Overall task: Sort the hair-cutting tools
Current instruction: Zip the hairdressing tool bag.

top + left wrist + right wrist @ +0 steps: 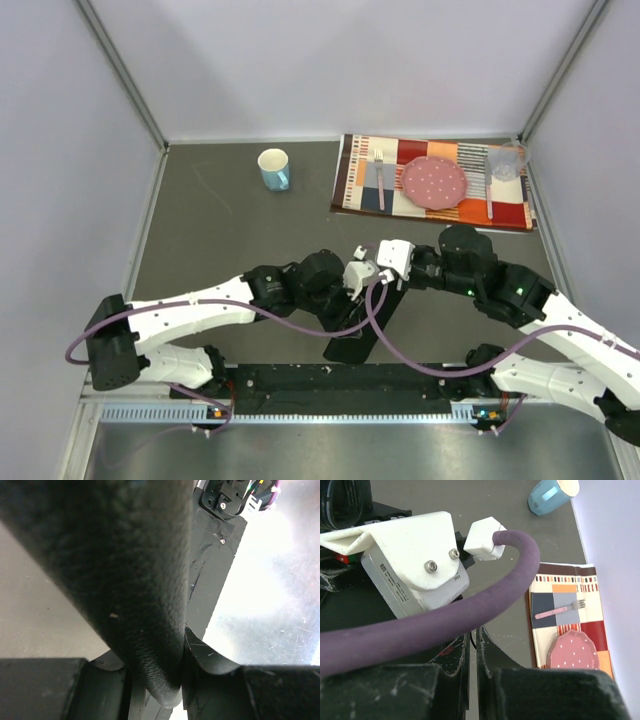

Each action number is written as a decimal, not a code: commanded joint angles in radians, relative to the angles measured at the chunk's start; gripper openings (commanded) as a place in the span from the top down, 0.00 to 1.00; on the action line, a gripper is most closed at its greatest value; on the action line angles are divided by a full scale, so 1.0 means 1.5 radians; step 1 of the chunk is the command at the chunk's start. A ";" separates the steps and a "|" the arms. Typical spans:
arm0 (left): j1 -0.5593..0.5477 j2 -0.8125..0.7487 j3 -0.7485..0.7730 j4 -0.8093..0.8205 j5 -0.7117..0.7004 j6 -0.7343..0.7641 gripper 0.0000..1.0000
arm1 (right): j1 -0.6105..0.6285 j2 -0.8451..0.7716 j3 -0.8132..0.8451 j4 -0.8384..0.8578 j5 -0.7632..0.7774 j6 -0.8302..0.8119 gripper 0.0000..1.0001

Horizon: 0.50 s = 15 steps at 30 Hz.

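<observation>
None of the scissors or combs shows in any view. The black zip case (360, 332) is held up off the table between the arms. My left gripper (352, 292) is at its near, lower part. In the left wrist view the left gripper (182, 680) is shut on a thick black textured fold of the case (125, 580). My right gripper (380, 280) hovers at the other, far end. In the right wrist view the right gripper (472, 645) has its jaws almost together with only a thin slit. A thin black strand shows at their tips; I cannot tell whether they pinch it.
A striped placemat (350, 190) at the back right carries a pink plate (433, 180), a pink-handled fork (380, 182) and a clear glass (505, 162). A blue cup (273, 168) stands at the back. The left wrist's white camera (415, 570) and purple cable (470, 610) crowd the right gripper.
</observation>
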 commanded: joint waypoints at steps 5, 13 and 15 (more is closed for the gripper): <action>-0.024 0.018 0.041 -0.047 -0.006 0.023 1.00 | -0.003 -0.028 0.041 0.228 0.133 0.070 0.77; 0.126 -0.049 -0.013 0.009 -0.059 -0.065 1.00 | -0.003 -0.101 -0.086 0.129 0.471 0.350 0.10; 0.158 -0.047 -0.024 0.021 -0.050 -0.088 1.00 | -0.003 -0.121 -0.079 0.081 0.516 0.439 0.06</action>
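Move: The closed black tool bag is already in the left hand's grip, its middle about 3 cm right of that hand and 1 cm ahead, at about its height. From the shut right hand, which is at the bag's far end, the bag's middle lies some 9 cm back, 3 cm left and 6 cm below. Down on the table, 24 cm below the right hand, the fork lies 21 cm ahead and 2 cm right, the pink plate 21 cm ahead and 15 cm right. Right hand opens wide, leaving the bag rightward and forward, while left carries the gripped bag about 5 cm forward-left. ##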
